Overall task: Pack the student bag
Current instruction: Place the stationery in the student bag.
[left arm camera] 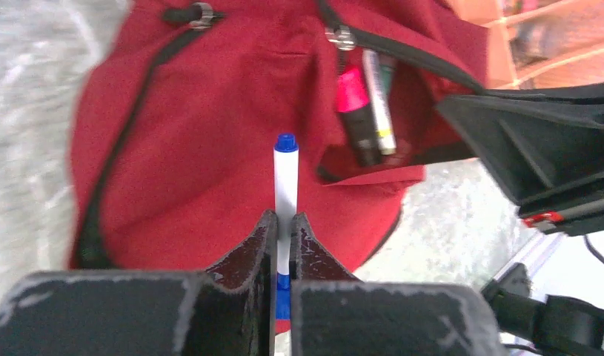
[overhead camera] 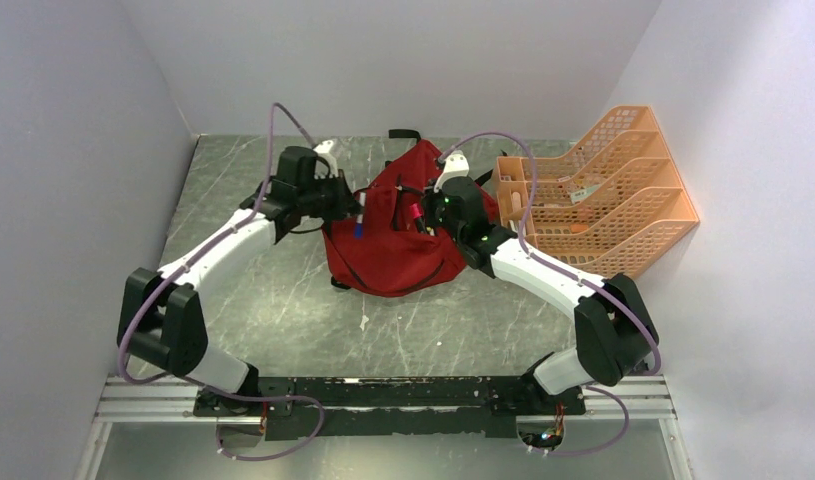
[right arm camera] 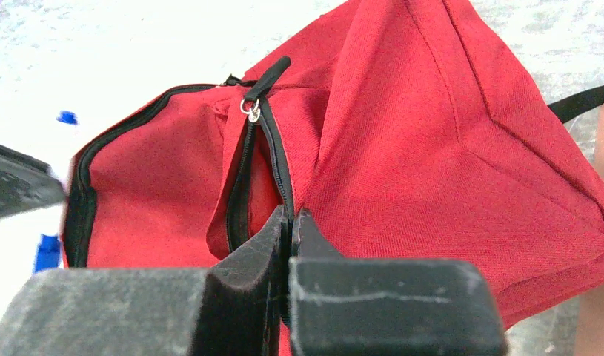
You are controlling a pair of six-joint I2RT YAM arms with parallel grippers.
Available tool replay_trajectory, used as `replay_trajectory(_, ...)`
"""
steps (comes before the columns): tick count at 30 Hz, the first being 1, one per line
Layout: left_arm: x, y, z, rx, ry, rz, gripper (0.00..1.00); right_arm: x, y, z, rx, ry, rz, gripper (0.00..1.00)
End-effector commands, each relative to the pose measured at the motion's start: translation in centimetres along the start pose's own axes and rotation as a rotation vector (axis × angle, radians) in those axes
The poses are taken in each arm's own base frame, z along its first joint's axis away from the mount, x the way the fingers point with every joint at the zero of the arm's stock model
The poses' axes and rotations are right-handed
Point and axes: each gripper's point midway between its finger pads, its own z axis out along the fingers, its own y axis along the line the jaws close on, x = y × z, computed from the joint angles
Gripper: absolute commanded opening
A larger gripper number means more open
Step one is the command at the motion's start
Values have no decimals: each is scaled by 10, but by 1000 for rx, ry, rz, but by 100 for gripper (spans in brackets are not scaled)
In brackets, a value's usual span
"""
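The student bag [overhead camera: 393, 245] is dark red and lies in the middle of the table between both arms. My left gripper [left arm camera: 284, 216] is shut on a white pen with a blue cap [left arm camera: 286, 174], which points at the bag's [left arm camera: 202, 133] front, just left of an open pocket. A pink highlighter [left arm camera: 350, 93] and other pens [left arm camera: 379, 104] stick out of that pocket. My right gripper [right arm camera: 290, 211] is shut on the black zipper edge [right arm camera: 280, 159] of the pocket opening and holds it up. A zipper pull [right arm camera: 250, 110] hangs at the top of the opening.
An orange mesh file organizer [overhead camera: 608, 190] with a few small items stands right of the bag, against the right wall. Grey walls close in the left, back and right sides. The right gripper's body [left arm camera: 536, 148] is close to the pen on the pocket's right.
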Motion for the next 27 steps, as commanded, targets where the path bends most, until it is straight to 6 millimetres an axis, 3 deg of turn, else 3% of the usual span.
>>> replay_trajectory(1, 3, -52, 22, 179, -13, -44, 5, -22, 14, -1, -39, -53, 39, 0)
replay_trajectory(7, 17, -78, 57, 230, 47, -55, 5, -23, 16, -4, -47, -47, 49, 0)
replay_trajectory(14, 21, -102, 80, 287, 77, -57, 5, -23, 14, -6, -41, -43, 46, 0)
replay_trajectory(27, 14, -112, 110, 302, 99, -82, 5, -25, 17, -9, -53, -41, 47, 0)
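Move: The pocket opening that the left hand takes its blue-capped marker to lies about 16 cm to its right, about level in reach and some 6 cm lower. Inside it the pink-capped highlighter sits about 15 cm right, 2 cm back and 9 cm below the left hand. The flap's zip pull is about 11 cm right and 4 cm ahead, 3 cm lower. The right hand, pinching the zipped edge, has the opening about 4 cm back, 2 cm left and 7 cm below. Still pinching the blue-capped marker, the left hand sweeps about 14 cm right across the front of the red bag to the pocket opening, dipping some 4–5 cm over the first half, then rising about a centimetre and easing forward 2 cm or so as the marker's far end goes in under the zipped edge, the wrist turning some 15 degrees (clockwise, its left side dropping, the fingers tipping down a little). The right hand stays in place with its fingers shut on that edge, keeping the flap held up over the opening. ##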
